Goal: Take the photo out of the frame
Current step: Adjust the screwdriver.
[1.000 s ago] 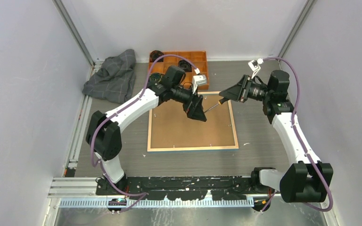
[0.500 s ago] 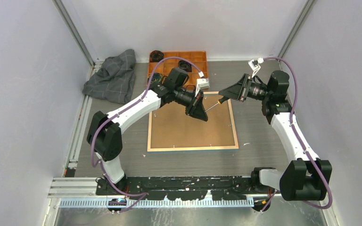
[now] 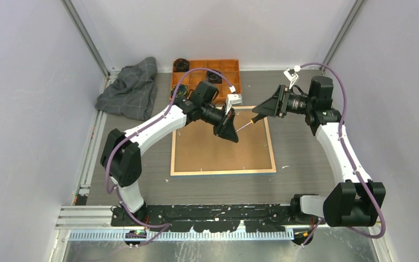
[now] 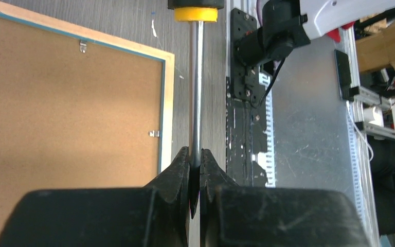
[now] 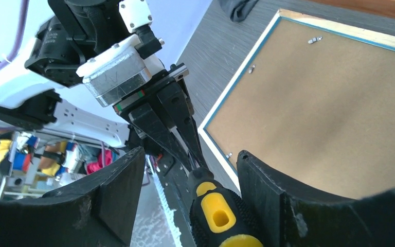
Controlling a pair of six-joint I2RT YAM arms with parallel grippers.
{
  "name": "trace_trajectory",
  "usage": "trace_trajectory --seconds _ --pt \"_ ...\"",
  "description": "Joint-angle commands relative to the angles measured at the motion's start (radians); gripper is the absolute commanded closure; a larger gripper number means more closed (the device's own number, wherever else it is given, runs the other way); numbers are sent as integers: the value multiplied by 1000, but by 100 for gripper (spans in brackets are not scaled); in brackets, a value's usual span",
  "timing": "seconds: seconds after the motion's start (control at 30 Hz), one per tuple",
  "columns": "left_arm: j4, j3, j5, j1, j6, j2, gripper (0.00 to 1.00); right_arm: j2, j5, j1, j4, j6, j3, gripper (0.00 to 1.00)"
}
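Observation:
The frame lies face down on the table, its light wood rim and thin blue edge around the brown backing board. The photo is hidden under that board. Above the frame's far right corner a screwdriver with a black-and-yellow handle hangs between the arms. My left gripper is shut on its metal shaft. My right gripper stands open around the handle, with a clear gap on one side. Small metal clips hold the board along the rim.
An orange compartment tray with black round parts stands at the back, just behind the left arm. A crumpled grey cloth lies at the back left. White walls close in on both sides.
My left gripper closed on the screwdriver's shaft. My right gripper then opened off the handle and stayed in place around it.

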Motion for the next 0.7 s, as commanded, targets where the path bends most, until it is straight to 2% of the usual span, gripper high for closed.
trace_trajectory --seconds 0.0,0.07,0.3,0.5,0.6,0.67 --pt "-70 20 13 7 84 -55 100 32 -49 -1 -383 -338 147 30" --pt "-89 16 16 8 104 -66 100 42 -68 -1 -448 -399 170 32" --pt "-106 17 21 12 114 -76 100 64 -97 -1 -638 -592 218 48" --pt "-80 11 21 20 87 -72 100 96 -103 0 -874 -786 298 72" --pt "-48 0 23 31 53 -73 100 105 -84 2 -969 -877 325 97" --pt "-29 -5 -4 37 30 -72 100 100 -52 4 -1015 -927 344 99"
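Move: The screwdriver handle already lies between the right gripper's open fingers, its middle about 1 cm to the right of that hand and 1 cm below it. From the same hand, the shaft tip, pinched by the left gripper, is roughly 9 cm left, 5 cm back and 7 cm lower. The photo frame's middle is some 18 cm left, level in reach, about 28 cm below. From the left hand, the handle is about 10 cm right, 5 cm ahead and 6 cm up. Draw the right gripper back about 4 cm and down nearly 2 cm, turning it some 15 degrees, counter-clockwise and with its left side dipping, so its fingers line up with the screwdriver; close them on the handle on the way. Keep the left fingers shut on the shaft, easing that hand back and left a little over 1 cm. ##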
